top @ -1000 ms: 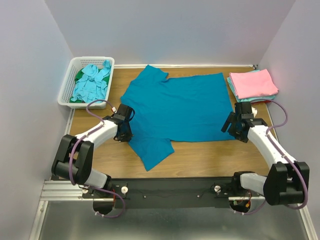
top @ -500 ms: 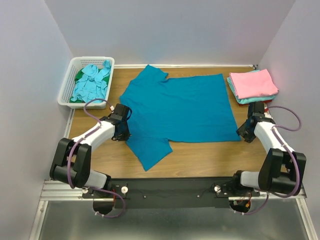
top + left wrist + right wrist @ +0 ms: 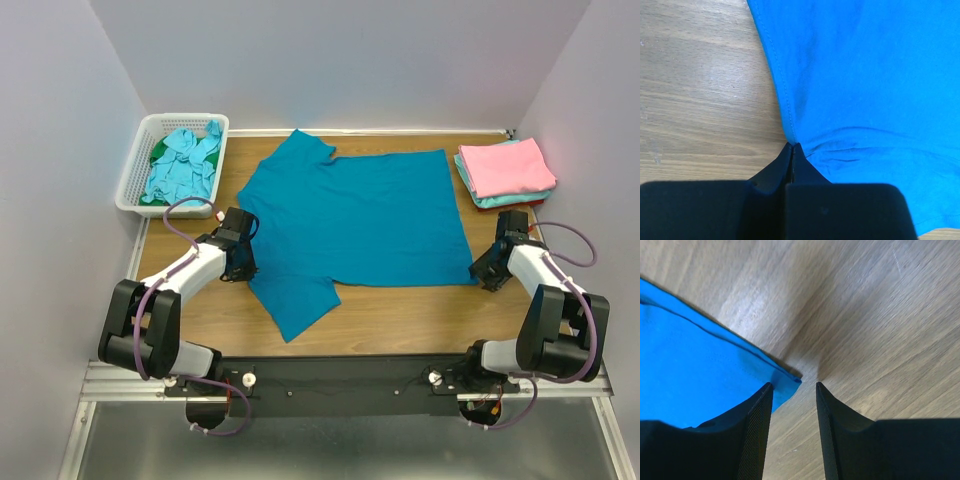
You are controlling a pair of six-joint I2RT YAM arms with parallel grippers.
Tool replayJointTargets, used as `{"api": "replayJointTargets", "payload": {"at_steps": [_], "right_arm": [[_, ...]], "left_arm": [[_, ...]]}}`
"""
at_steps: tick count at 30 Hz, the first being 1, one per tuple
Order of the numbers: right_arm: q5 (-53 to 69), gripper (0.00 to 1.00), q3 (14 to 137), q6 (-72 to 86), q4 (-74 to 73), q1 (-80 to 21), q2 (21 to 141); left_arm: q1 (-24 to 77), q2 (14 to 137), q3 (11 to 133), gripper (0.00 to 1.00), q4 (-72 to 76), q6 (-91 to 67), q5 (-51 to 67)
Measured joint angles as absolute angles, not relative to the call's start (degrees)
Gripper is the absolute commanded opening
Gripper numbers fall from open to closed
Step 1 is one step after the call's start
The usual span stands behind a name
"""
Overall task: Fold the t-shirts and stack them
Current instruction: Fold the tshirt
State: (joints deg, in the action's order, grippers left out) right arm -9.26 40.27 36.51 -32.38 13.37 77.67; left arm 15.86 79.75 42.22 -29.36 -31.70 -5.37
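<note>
A deep teal-blue t-shirt (image 3: pixel 360 215) lies spread flat on the wooden table, neck to the left. My left gripper (image 3: pixel 245 268) is shut on its near-left edge, by the sleeve. In the left wrist view the closed tips (image 3: pixel 792 146) pinch the hem, and the cloth (image 3: pixel 865 75) puckers beside them. My right gripper (image 3: pixel 482 275) is low at the shirt's near-right corner. It stands open (image 3: pixel 794 385), and the corner of the cloth (image 3: pixel 690 375) lies on the table between its fingers, touching the left one.
A white slotted basket (image 3: pixel 135 185) at the back left holds crumpled aqua and green shirts (image 3: pixel 185 165). A folded stack topped by a pink shirt (image 3: pixel 505 167) sits at the back right, just beyond the right arm. Walls close three sides.
My right gripper moved right, off the shirt's body to its near-right corner, and its jaws narrowed. My left gripper drew the shirt's left edge slightly leftward.
</note>
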Motion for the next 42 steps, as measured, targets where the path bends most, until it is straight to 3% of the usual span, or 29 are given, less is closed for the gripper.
{"api": "replayJointTargets", "payload": {"at_steps": [16,23,26,35,42], "right_arm": [[-7.77,0.41,39.4,36.47,-31.07,13.41,78.85],[-7.53,0.09,39.0,36.71,-30.0,14.04,78.87],[-6.83,0.01,38.87,37.08,-29.58,14.76,78.74],[-6.17,0.01,39.03,36.86,-33.19,15.97,77.14],[-3.31,0.01,46.83,35.29,-36.88,15.99,77.45]], "left_arm": [[15.86,79.7,41.85,0.0,-29.02,-31.48,-5.28],[15.86,79.7,41.85,0.0,-29.02,-31.51,-5.26],[15.81,79.42,41.85,0.0,-29.21,-31.51,-5.26],[15.05,77.49,41.91,0.0,-31.29,-31.51,-4.01],[14.06,77.47,45.95,0.0,-33.82,-31.42,-3.01]]}}
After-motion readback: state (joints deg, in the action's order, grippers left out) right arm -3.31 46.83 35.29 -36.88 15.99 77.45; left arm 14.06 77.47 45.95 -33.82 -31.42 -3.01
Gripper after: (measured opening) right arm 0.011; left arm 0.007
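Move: The t-shirt's near right corner lies between the right hand's half-open fingers, about 1 cm below; from that hand its far right corner is roughly 40 cm ahead and 2 cm left, the pink stack some 33 cm ahead and 15 cm right. The left hand already pinches the shirt's left edge; from it the far sleeve is about 44 cm ahead and 10 cm right, the near sleeve 7 cm back and 12 cm right, both just below. The right hand eases down about 1 cm over the t-shirt's near right corner, shuts its half-open fingers to pinch it, and draws back barely 1 cm before rising about 4 cm from its lowest point while swinging forward some 3 cm with the corner. The left hand keeps its closed grip on the left edge, almost still until the right has hold, then rises with it by about 2.5 cm, its fingers still pointing down. ##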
